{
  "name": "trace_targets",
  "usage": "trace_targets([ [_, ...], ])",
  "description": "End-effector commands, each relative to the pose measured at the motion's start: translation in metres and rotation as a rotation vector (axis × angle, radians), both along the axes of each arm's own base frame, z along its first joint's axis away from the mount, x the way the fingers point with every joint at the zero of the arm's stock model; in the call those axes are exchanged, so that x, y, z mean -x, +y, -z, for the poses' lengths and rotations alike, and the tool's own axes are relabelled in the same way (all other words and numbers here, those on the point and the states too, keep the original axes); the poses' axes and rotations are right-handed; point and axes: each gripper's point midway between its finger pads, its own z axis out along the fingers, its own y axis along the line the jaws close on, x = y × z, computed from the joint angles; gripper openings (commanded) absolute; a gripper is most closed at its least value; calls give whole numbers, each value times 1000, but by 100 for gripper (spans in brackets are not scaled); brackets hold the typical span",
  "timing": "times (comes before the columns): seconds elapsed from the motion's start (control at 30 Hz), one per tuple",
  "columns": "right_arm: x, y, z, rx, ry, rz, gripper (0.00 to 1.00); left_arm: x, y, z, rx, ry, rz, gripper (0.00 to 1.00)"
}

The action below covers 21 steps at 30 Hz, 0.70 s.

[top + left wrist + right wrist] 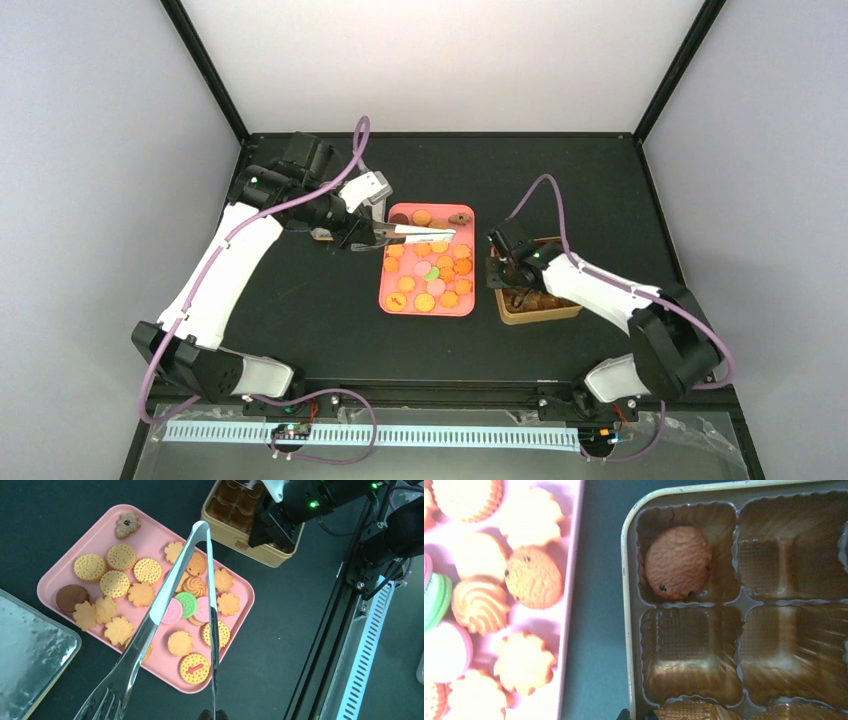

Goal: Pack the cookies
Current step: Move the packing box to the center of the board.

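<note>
Several cookies (430,272) lie on a pink tray (383,292), mostly orange-yellow, with pink and green ones (187,605) near the middle. My left gripper (213,715) is shut on metal tongs (172,587). The tongs reach across the tray, their tips (201,527) apart with no cookie between them. One speckled orange cookie (678,562) lies in a corner cup of the gold tin (626,605). My right gripper (636,714) is shut on that tin's left rim, at the tin's (540,308) side facing the tray.
The tin's other brown cups (691,650) in the right wrist view hold nothing. A silver foil-lined tray (30,645) sits beside the pink tray, away from the tin. A black frame rail and a white cable chain (370,630) run along the table's near edge.
</note>
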Motion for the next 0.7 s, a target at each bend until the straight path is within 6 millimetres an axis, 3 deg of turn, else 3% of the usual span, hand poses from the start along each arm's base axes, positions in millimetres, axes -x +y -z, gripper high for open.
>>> trace_targets([
  [0.0,-36,14,-17,18,-83,-14,4,11,5,-16,31,-19,15,2],
  [0.2,-68,24,-24,41,-105,62,3,18,9,-12,34,-13,18,2],
  [0.37,-78,39,-26,-43,-105,109,12,25,8,-6,56,12,36,2],
  [0.53,-79,67,-50,-209,-117,60,42,33,5,-16,117,-12,41,2],
  [0.67,-77,71,-102,-317,-226,34,70,32,-1,-27,181,-14,39,2],
])
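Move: The right hand is already shut on the packing box's left rim, near mid-side; the box's middle lies about 8 cm to its right, level with it fore and aft and some 3 cm lower. The pink tray's middle is roughly 13 cm to this hand's left, 5 cm ahead and 5 cm below, and the lone brown cookie in the box sits about 6 cm ahead and 2 cm right. From the left hand, the box is around 30 cm to the right, about level fore and aft, some 25 cm below. Keeping its pinch on the rim, the right hand drags the packing box forward about 6 cm and left some 3 cm, bringing it in beside the pink tray's right edge, then stops going forward, opens its fingers more than halfway to let go of the rim, and rises a couple of centimetres while drifting further left over the gap. Meanwhile the left hand, still holding the shut tongs up in the air, eases back about 3 cm. ##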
